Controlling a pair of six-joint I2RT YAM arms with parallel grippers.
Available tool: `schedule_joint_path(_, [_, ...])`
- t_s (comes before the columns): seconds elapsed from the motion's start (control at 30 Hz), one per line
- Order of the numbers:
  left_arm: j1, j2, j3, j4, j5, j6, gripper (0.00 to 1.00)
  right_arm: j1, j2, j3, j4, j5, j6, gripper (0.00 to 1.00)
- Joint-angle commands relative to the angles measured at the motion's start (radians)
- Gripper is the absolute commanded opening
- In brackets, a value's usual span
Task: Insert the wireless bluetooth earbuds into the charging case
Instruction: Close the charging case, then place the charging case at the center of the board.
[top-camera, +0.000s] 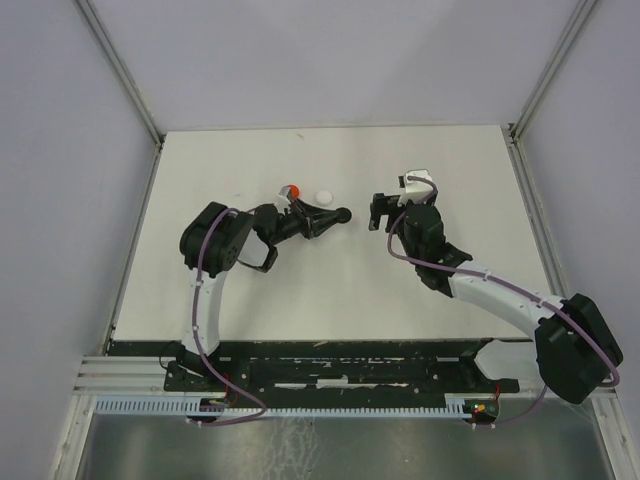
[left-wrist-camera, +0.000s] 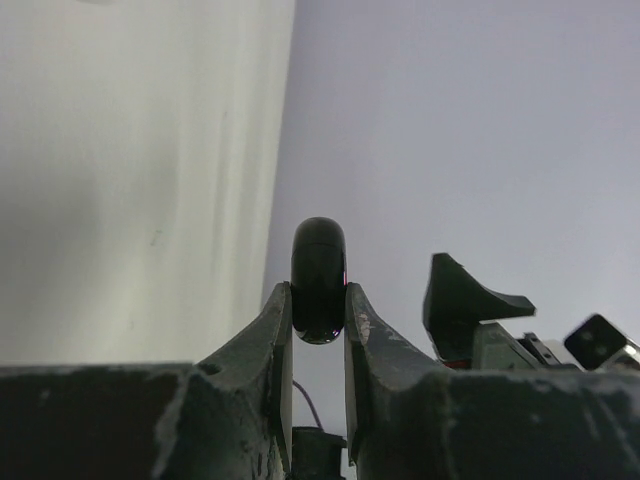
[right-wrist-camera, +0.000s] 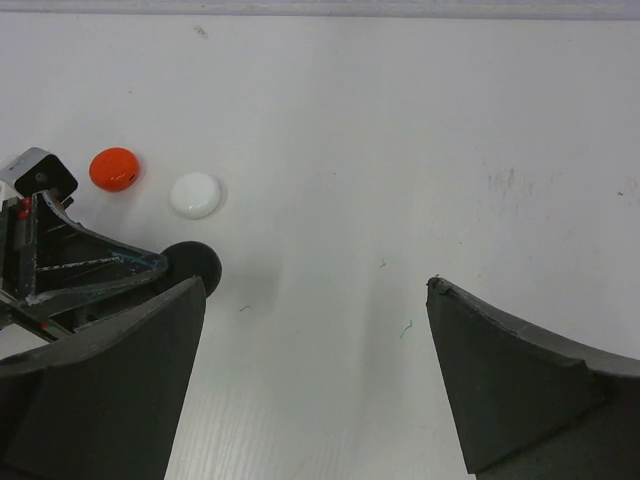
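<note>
My left gripper (top-camera: 336, 215) is shut on a glossy black round case (top-camera: 343, 213), held on edge above the table. In the left wrist view the case (left-wrist-camera: 318, 262) stands pinched between my two fingertips (left-wrist-camera: 318, 305). My right gripper (top-camera: 380, 212) is open and empty, just right of the case and facing it. In the right wrist view its jaws (right-wrist-camera: 315, 285) stand wide apart over bare table, and the black case (right-wrist-camera: 195, 264) shows by the left finger. No tiny stemmed earbuds show in any view.
A red round disc (top-camera: 291, 190) and a white round disc (top-camera: 323, 196) lie on the white table just behind the left gripper. They also show in the right wrist view, red (right-wrist-camera: 114, 168) and white (right-wrist-camera: 195, 194). Walls enclose the table on three sides.
</note>
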Motion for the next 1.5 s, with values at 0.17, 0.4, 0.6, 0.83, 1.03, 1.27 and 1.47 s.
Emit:
schedule_joint_path(0.17, [-0.023,-0.066,0.092,-0.325,-0.084,0.254,0.03,-0.019,-0.063,-0.019,0.001,0.021,0.003,1.00])
schedule_joint_path(0.4, [-0.068,-0.072,0.170,-0.479,-0.139,0.337,0.03,-0.044,-0.092,-0.036,-0.004,0.009,0.011,0.99])
schedule_joint_path(0.6, [-0.098,-0.081,0.223,-0.606,-0.191,0.405,0.06,-0.059,-0.113,-0.042,-0.014,0.000,0.021,1.00])
schedule_joint_path(0.83, [-0.110,-0.105,0.252,-0.723,-0.240,0.480,0.28,-0.070,-0.128,-0.045,-0.022,-0.010,0.028,1.00])
schedule_joint_path(1.03, [-0.107,-0.196,0.214,-0.834,-0.292,0.555,0.72,-0.075,-0.131,-0.046,-0.026,-0.019,0.034,0.99])
schedule_joint_path(1.27, [-0.065,-0.404,0.079,-0.928,-0.360,0.657,0.81,-0.077,-0.124,-0.045,-0.027,-0.027,0.044,1.00])
schedule_joint_path(1.47, [0.047,-0.689,-0.091,-1.049,-0.495,0.759,0.90,-0.096,-0.123,0.002,-0.162,0.177,0.140,0.99])
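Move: The left hand still pinches the black charging case in its fingertips; the bare table spot it goes to lies about 2 cm ahead, 4 cm to the right and 7 cm below. From this hand the white case is some 8 cm ahead and 2 cm left, the red case about 10 cm ahead and 10 cm left, both about 6 cm lower. From the empty right hand, the charging case is about 3 cm ahead, 13 cm left and 10 cm below. The left fingers lower the charging case onto the table, going down about 6 cm, then also rightward and slightly forward, while the wrist rolls so that they tip downward. They open wide and let go, and the hand backs off some 7 cm left and upward, still tipping down. The open right hand eases about 3 cm right, away from the case. ##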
